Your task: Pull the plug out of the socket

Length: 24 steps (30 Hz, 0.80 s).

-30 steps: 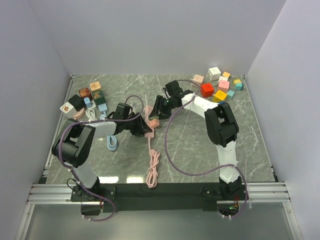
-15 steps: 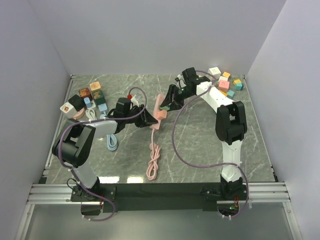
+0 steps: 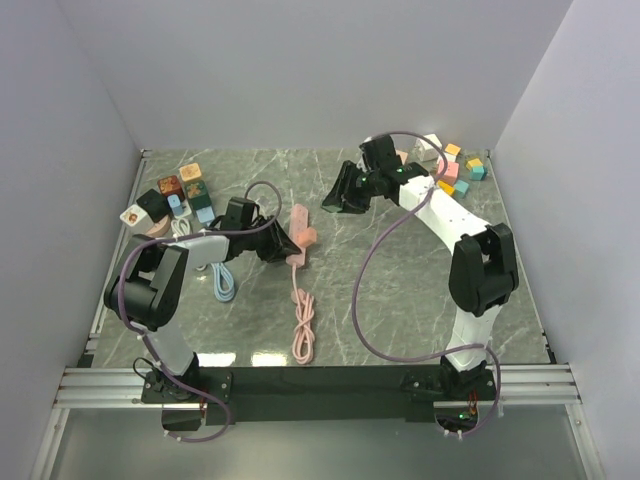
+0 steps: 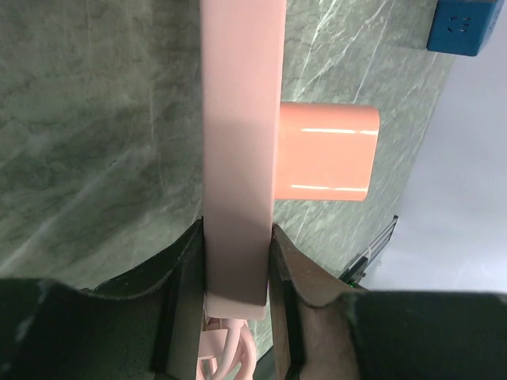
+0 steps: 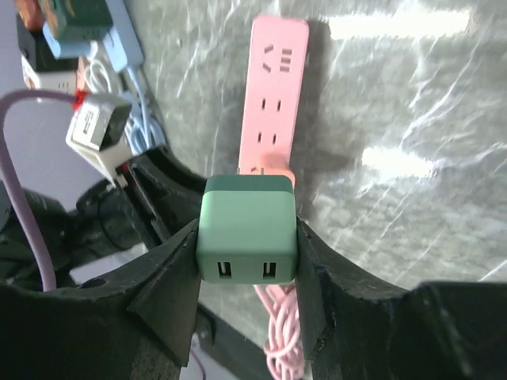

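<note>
The pink power strip [image 3: 300, 224] lies near mid-table, its cord [image 3: 303, 325] coiled toward the front. My left gripper [image 3: 281, 244] is shut on the strip's cord end; the left wrist view shows the strip edge-on [image 4: 238, 119] between my fingers [image 4: 287, 269]. A salmon plug [image 4: 326, 150] still sits in the strip. My right gripper [image 3: 337, 197] is shut on a green two-port plug [image 5: 246, 237] and holds it clear of the strip [image 5: 274, 95], above the table.
Coloured cube adapters are piled at the back right [image 3: 445, 170] and at the left [image 3: 175, 195]. A light blue cable [image 3: 225, 283] lies by the left arm. White walls close in the table at both sides and the back.
My right gripper has drawn back and to the right with the green plug, which has come off the strip. The strip lifted and swung with the pull and now rests by the left gripper.
</note>
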Each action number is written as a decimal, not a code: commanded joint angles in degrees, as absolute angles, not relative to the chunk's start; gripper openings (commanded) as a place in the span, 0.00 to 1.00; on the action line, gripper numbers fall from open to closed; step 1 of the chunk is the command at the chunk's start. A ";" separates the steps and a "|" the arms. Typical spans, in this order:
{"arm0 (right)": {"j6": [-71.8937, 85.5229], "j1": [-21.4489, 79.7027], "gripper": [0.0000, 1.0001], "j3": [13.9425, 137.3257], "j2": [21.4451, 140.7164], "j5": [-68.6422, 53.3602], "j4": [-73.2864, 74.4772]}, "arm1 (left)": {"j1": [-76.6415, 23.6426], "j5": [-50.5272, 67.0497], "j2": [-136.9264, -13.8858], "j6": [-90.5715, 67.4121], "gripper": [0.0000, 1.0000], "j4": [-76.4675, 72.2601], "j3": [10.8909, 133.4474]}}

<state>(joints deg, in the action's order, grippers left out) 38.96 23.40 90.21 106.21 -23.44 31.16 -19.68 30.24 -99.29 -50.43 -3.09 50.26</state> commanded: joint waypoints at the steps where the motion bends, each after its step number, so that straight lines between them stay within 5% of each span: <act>1: 37.71 22.25 0.00 92.55 104.42 -17.94 30.93 | -19.78 28.30 -98.53 -50.80 0.01 1.67 52.03; 11: 39.11 3.36 0.00 101.30 111.68 -7.83 30.23 | -19.78 28.48 -97.12 -50.71 0.01 0.70 48.52; 24: 47.55 -4.75 0.00 128.14 135.96 -1.76 34.98 | -19.78 29.09 -96.24 -50.19 0.01 1.49 48.25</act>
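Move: The green plug, already in the right fingers, is bound for the gap in the block cluster, about 23 cm ahead, 26 to the right and 14 below. Around that gap, from the hand and at much the same depth: beige block 23 ahead and 17 right, white block 28 ahead and 28 right, red plug 16 ahead and 22 right, pink block 19 ahead and 33 right. From the left hand, the gap is some 29 cm ahead, 41 right and 3 lower. The green plug, kept pinched in the right fingers, is swept away from the socket towards the block cluster, about 28 cm right and 22 cm forward. It travels nearly level, then sinks some 4 cm near the end as the wrist turns about 45 degrees clockwise. The left fingers stay almost in place, still gripping the cord end of the socket. ##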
